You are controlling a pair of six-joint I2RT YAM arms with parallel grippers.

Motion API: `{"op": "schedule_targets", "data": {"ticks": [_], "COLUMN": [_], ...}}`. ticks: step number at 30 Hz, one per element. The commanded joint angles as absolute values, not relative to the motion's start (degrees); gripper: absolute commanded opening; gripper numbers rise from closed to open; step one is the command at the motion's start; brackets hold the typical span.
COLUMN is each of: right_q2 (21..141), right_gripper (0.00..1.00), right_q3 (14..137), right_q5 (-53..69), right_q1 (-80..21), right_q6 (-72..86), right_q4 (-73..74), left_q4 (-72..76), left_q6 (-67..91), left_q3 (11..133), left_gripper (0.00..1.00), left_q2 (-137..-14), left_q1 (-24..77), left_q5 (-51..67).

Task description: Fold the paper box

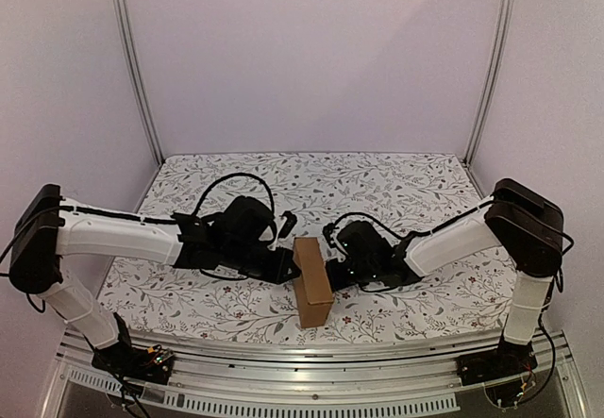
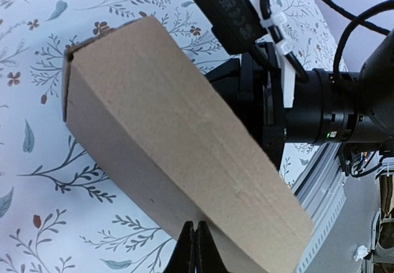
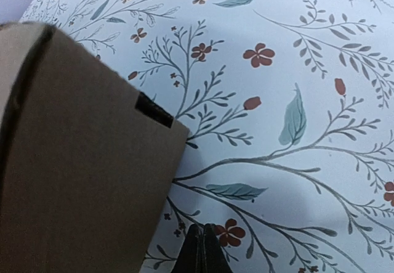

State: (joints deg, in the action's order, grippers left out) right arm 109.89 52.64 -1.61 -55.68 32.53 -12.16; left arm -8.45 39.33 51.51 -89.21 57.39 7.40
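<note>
The paper box (image 1: 312, 281) is a narrow brown cardboard box lying closed on the floral tablecloth, near the front edge between both arms. My left gripper (image 1: 289, 265) is shut and empty. In the left wrist view the left gripper (image 2: 196, 226) has its tips right at the long side of the box (image 2: 172, 143); contact cannot be told. My right gripper (image 1: 333, 272) is shut and empty on the box's other side. In the right wrist view the right gripper (image 3: 202, 228) hangs over the cloth, with the box (image 3: 74, 162) a little to its left, apart from it.
A slotted metal rail (image 1: 311, 350) runs along the table's front edge just below the box. Upright frame posts (image 1: 132, 69) stand at the back corners. The right arm's wrist and cables (image 2: 320, 110) sit close beside the box. Open cloth (image 1: 311, 182) lies behind.
</note>
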Motion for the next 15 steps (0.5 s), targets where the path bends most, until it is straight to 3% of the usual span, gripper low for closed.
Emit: {"op": "schedule_targets", "data": {"ticks": [1,15], "right_q2": [108.16,100.36], "right_gripper": [0.0,0.0], "right_q3": [50.21,46.76], "right_q5": [-8.8,-16.26], "right_q1": [-54.49,-53.57], "right_q6": [27.93,23.99], "right_q4": [-0.4,5.61], "left_q4": [-7.27,-6.77], "left_q6": [38.08,38.41], "left_q3": [54.19,56.85], "left_gripper": [0.0,0.0], "left_q2": [-91.36,-94.81], "left_q1": [58.11,58.37], "left_q5": [9.41,11.32]}}
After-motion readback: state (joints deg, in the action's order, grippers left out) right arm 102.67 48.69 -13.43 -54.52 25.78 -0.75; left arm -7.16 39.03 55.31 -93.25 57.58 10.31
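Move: The box stands on edge between the hands, its long sides running forward. Its middle is about 4 cm to the right of the left fingertips, 3 cm ahead and 4 cm below; those tips sit at its upper left edge. From the right hand, low over the table, the box's middle lies some 5 cm left, 4 cm back and 3 cm up. The right fingertips are roughly 9 cm right of the left ones, 7 cm ahead and 8 cm lower. Rightward go both hands, the right one faster: it backs some 7 cm away from the box's right side, level and low over the table, its wrist rolling about 15 degrees. The left hand follows only about 2 cm, its shut fingertips still against the upper left edge of the box and pushing the box to the right. Both grippers stay shut. ##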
